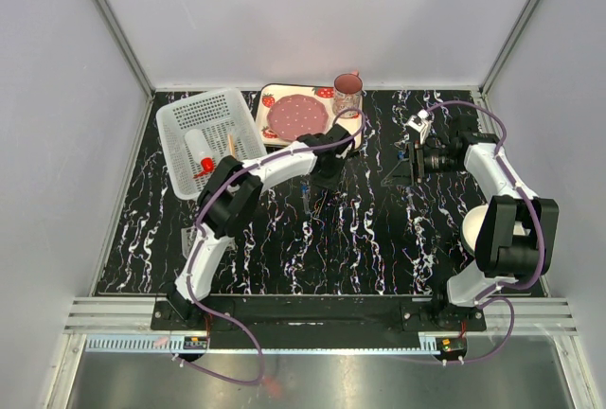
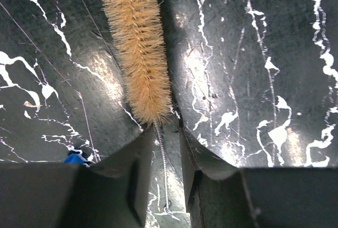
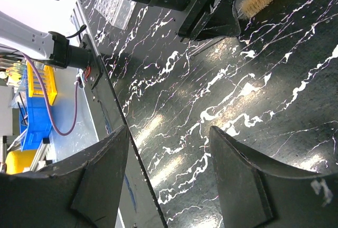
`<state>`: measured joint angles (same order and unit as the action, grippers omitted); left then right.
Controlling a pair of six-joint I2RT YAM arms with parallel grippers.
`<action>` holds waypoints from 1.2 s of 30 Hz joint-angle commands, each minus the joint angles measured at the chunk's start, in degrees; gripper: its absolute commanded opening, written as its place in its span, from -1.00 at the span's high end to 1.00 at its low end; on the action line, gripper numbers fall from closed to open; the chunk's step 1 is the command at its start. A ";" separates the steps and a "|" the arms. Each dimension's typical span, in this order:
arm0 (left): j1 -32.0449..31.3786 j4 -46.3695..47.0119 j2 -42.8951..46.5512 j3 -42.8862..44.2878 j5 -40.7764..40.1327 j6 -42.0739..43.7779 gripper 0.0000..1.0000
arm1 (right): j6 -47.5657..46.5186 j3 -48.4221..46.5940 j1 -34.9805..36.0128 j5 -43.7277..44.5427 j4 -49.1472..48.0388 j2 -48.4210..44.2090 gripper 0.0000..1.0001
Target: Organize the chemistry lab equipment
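Note:
A tan bristle brush (image 2: 138, 48) lies on the black marbled table, and its thin twisted wire handle (image 2: 163, 170) runs back between the jaws of my left gripper (image 2: 168, 127). The jaws stand narrow but apart, with a gap on both sides of the wire. In the top view the left gripper (image 1: 317, 186) points down at mid-table. My right gripper (image 3: 169, 175) is open and empty, hovering sideways at the right (image 1: 396, 168). A white basket (image 1: 175, 144) holds a red-capped bottle (image 1: 202, 158) and a wooden stick (image 1: 231, 141). A blue tip (image 2: 74, 158) shows beside my left finger.
A strawberry-printed tray (image 1: 275, 97) with a pink plate (image 1: 294, 117) and a mug (image 1: 347, 94) stands at the back. A cream bowl (image 1: 473, 226) sits partly behind the right arm. A clear grid rack (image 3: 119, 9) lies near the table's front left edge.

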<state>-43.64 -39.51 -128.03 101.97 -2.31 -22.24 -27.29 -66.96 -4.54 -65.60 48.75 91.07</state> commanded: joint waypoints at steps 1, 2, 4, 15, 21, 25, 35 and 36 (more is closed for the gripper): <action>-0.83 -0.92 -1.26 2.97 -3.14 0.97 0.42 | -1.54 -2.30 -0.30 -1.72 0.91 0.43 -0.36; -0.75 -1.18 -1.43 3.23 -3.32 1.06 0.42 | -1.71 -2.39 -0.30 -1.81 0.99 0.51 -0.36; -1.01 -1.63 -1.79 3.58 -4.28 1.15 0.47 | -1.71 -2.39 -0.30 -1.90 1.08 0.52 -0.36; -2.06 -0.05 -0.30 3.23 -3.41 1.67 0.91 | -2.51 -2.65 -0.30 -2.16 1.87 0.16 -0.36; -2.07 6.18 7.24 -2.73 1.15 1.41 1.00 | -3.03 -2.74 -0.30 -2.07 2.22 -0.28 -0.36; -1.98 15.84 16.74 -15.79 5.72 -0.25 1.00 | -3.65 -2.56 -0.47 -2.25 2.40 -0.80 -0.36; 2.40 26.24 44.84 -38.77 9.25 -4.39 1.00 | -4.70 -2.65 -0.65 -2.51 3.28 -2.03 -0.37; 3.29 25.80 47.06 -41.22 8.81 -4.30 1.00 | -4.79 -2.56 -0.65 -2.51 3.28 -2.12 -0.37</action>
<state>-43.64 -18.22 -90.39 66.00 5.89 -25.08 -30.46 -67.29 -4.73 -66.63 51.31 91.37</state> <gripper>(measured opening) 0.008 0.685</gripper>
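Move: The brush lies flat just below the left fingertips, its wire handle between the open fingers; its middle is about 2 cm ahead, 1 cm to the right and 1 cm down. The blue-capped test tube lies some 5 cm to the left of that hand and 3 cm back, and the strawberry tray's middle is about 18 cm ahead and 4 cm left. From the idle right hand, the brush is roughly 14 cm left, 6 cm ahead and 15 cm below. Keep the left gripper low over the table and shut the fingers fully on the wire just behind the brush's bristles. With the wire pinched, lift about 11 cm while drawing back some 7 cm towards the robot and slightly left, speeding up and tilting the wrist about 25 degrees so the fingertips swing out to the right and a little forward. ##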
